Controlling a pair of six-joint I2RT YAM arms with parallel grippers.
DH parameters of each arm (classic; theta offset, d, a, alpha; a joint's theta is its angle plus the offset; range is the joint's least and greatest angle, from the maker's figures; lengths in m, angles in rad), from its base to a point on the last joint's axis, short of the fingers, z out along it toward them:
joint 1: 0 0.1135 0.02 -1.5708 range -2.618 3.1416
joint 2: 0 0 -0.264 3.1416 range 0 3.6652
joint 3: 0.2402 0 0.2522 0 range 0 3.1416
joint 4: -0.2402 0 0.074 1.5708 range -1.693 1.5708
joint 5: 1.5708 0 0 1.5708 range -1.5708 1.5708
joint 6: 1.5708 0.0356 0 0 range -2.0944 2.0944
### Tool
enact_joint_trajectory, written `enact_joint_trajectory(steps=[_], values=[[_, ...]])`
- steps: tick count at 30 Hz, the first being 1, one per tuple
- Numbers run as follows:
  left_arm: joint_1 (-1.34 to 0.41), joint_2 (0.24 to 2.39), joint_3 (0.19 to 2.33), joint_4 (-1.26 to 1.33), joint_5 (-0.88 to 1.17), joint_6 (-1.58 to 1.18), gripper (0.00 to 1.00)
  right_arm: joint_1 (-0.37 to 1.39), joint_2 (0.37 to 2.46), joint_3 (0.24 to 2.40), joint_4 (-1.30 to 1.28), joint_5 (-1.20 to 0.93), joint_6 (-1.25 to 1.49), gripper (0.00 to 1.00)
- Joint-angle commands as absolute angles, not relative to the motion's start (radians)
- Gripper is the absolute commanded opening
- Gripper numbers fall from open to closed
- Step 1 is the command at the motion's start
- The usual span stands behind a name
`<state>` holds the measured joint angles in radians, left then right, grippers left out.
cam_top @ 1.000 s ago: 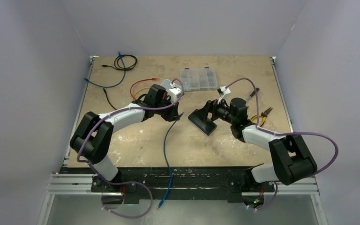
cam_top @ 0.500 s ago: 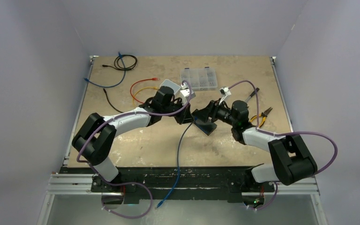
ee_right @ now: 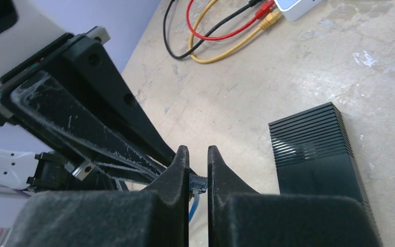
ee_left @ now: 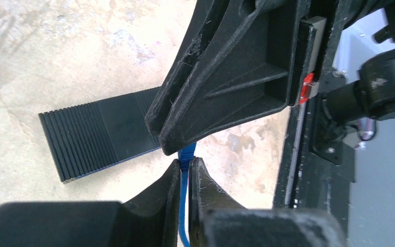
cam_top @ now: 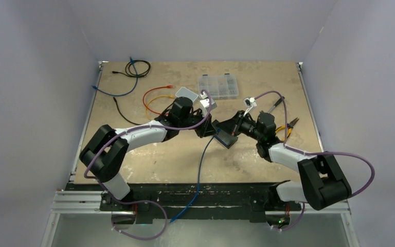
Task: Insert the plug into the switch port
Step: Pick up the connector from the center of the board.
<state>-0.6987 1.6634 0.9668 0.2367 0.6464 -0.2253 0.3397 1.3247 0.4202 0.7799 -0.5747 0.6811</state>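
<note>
The switch is a black ribbed box lying flat mid-table; it also shows in the left wrist view and the right wrist view. Its ports are not visible. Both grippers meet just left of it, above the table. My left gripper is shut on the blue cable just behind the ribbed boot. My right gripper is shut on the blue plug, which sits between its fingers and touches both.
A clear parts box and a white device lie at the back. Red and yellow cables curl beside the device. More cables lie at the far left, pliers and a screwdriver on the right.
My left arm swung right, carrying the blue cable to the switch. My right gripper went from wide open to shut around the plug.
</note>
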Motion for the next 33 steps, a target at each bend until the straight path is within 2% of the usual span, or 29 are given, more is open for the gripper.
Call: enact_joint_trajectory(steps=[1,9,12,17,21,26,33], values=[[-0.772,1.582,0.953,0.2,0.404,-0.157,0.09,0.334,1.263,0.439,0.732,-0.554,0.67,0.0],[-0.99,1.402,0.818,0.329,-0.12,-0.023,0.29,0.334,1.154,0.484,0.505,-0.465,0.668,0.0],[-1.094,1.371,0.756,0.432,-0.309,0.073,0.4,0.334,1.133,0.525,0.411,-0.41,0.683,0.0],[-1.186,1.377,0.667,0.625,-0.473,0.172,0.56,0.334,1.079,0.544,0.329,-0.383,0.745,0.0],[-1.252,1.453,0.62,0.825,-0.645,0.26,0.62,0.334,1.028,0.538,0.301,-0.37,0.77,0.0],[-1.276,1.586,0.607,1.095,-0.716,0.327,0.72,0.335,0.99,0.528,0.273,-0.365,0.778,0.0],[-1.281,1.764,0.659,1.38,-0.739,0.404,0.76,0.336,0.976,0.509,0.27,-0.366,0.799,0.0]])
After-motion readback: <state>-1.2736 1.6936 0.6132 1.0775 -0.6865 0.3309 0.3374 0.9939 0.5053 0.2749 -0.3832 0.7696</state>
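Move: The blue cable's plug is already pinched by both grippers: it sits at the left gripper's fingertips, at most 1 cm to their right. The black box lies about 2 cm ahead and 3 cm to the right of the right gripper, some 11 cm below it, and nearly the same from the left one. The white router is about 19 cm ahead and 13 cm left of the right gripper, and the clear organizer about 24 cm straight ahead, both on the table. Open the left gripper to about three-quarters and let go of the boot, drawing back some 5 cm and up, then come forward and sink again with the open fingers about the cable; meanwhile swing the wrist about 60 degrees from pointing right to level, forward and right. Keep the right fingers shut on the plug and lift it about 4 cm while carrying it 3 cm right. ##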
